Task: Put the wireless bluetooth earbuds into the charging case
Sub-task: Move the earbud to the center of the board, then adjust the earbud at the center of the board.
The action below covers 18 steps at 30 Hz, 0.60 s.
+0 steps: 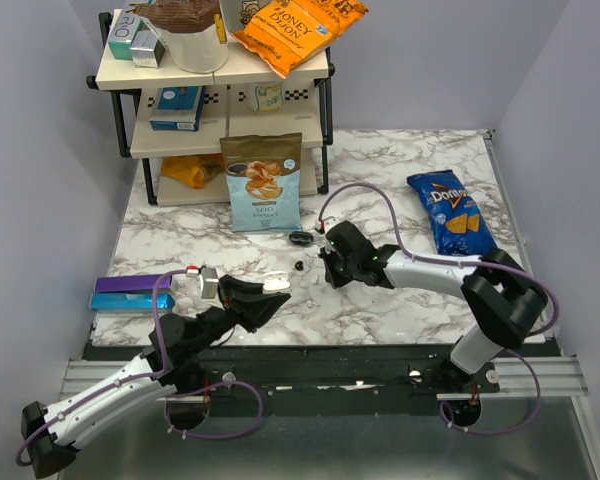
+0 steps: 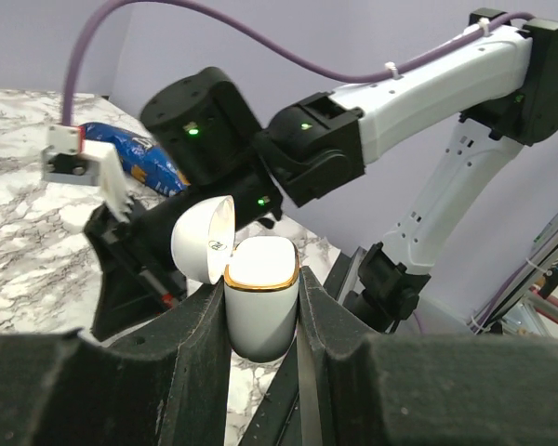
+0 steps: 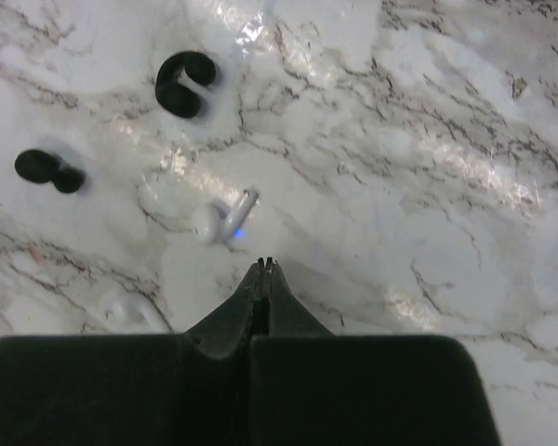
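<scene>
My left gripper (image 1: 268, 294) (image 2: 262, 286) is shut on a white charging case (image 2: 260, 297) with a gold rim. It holds the case above the table with its lid (image 2: 201, 238) flipped open; the case also shows in the top view (image 1: 277, 285). My right gripper (image 1: 326, 268) (image 3: 264, 266) is shut and empty, low over the marble. A white stemmed earbud (image 3: 221, 219) with a blue light lies just ahead of its tips. Farther off lie a black C-shaped piece (image 3: 184, 84) (image 1: 301, 238) and a small black rounded bud (image 3: 48, 169) (image 1: 299, 265).
A light blue chips bag (image 1: 263, 182) stands behind the black pieces. A blue Doritos bag (image 1: 449, 212) lies at the right. A snack shelf (image 1: 215, 70) is at the back left, and a purple box (image 1: 130, 292) lies at the left edge.
</scene>
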### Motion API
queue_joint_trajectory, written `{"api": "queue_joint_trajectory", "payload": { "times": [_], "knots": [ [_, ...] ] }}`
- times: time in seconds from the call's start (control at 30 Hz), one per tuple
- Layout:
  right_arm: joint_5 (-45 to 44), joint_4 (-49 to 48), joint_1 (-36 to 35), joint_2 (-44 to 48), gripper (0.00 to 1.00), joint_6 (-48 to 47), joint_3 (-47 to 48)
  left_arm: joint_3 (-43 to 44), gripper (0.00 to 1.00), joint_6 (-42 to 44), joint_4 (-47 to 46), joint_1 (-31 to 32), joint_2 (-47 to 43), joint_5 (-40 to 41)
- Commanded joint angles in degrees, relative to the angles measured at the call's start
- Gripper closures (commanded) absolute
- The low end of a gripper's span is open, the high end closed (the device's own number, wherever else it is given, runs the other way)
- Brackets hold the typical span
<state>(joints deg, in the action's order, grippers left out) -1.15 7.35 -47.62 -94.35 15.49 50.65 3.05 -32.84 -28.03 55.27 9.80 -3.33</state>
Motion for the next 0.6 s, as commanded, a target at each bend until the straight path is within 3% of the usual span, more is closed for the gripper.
{"api": "queue_joint_trajectory", "payload": {
  "times": [0.0,0.17,0.33,0.43,0.57],
  "knots": [
    [5.01,-1.56,-2.99,6.1,0.99,-1.95,-3.8,-3.31,1.0,0.14,-0.18,0.46,-0.75,1.31],
    [6.24,-1.46,-7.05,6.37,0.95,-3.79,-5.12,-3.23,1.0,0.5,-0.53,0.63,-0.31,1.4],
    [6.86,-1.82,-8.54,4.26,0.67,-5.29,-4.07,-3.23,1.0,0.23,-0.18,0.72,-0.92,1.4],
    [6.77,-2.26,-8.63,3.47,0.6,-5.73,-3.55,-3.31,1.0,0.06,0.52,0.81,-1.8,1.49],
    [7.39,-2.17,-8.72,1.89,0.59,-6.78,-1.88,-3.31,1.0,0.14,1.49,0.81,-3.03,1.75]
  ]
}}
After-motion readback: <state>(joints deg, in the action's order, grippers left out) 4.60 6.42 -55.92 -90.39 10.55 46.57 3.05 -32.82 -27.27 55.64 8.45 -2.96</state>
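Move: The unlit white earbud lies some 5 cm back and 3 cm left of the right fingertips, about 1 cm below them. The earbud with the blue light sits only 2 cm ahead and 3 cm left of the fingertips. One black earbud is about 5 cm ahead and 8 cm left, the other 2 cm back and 10 cm left. From the left hand, holding the open case high, the unlit earbud is about 9 cm ahead, 7 cm right and 22 cm down. Draw the shut right gripper back about 6.5 cm and a little left, away from the blue-lit earbud and over to the unlit one, lifting some 1.5 cm on the way and sinking again as it arrives. Turn it about 15 degrees counter-clockwise and, late in the travel, open the fingers to nearly half, so they face the unlit earbud without yet gripping it. ##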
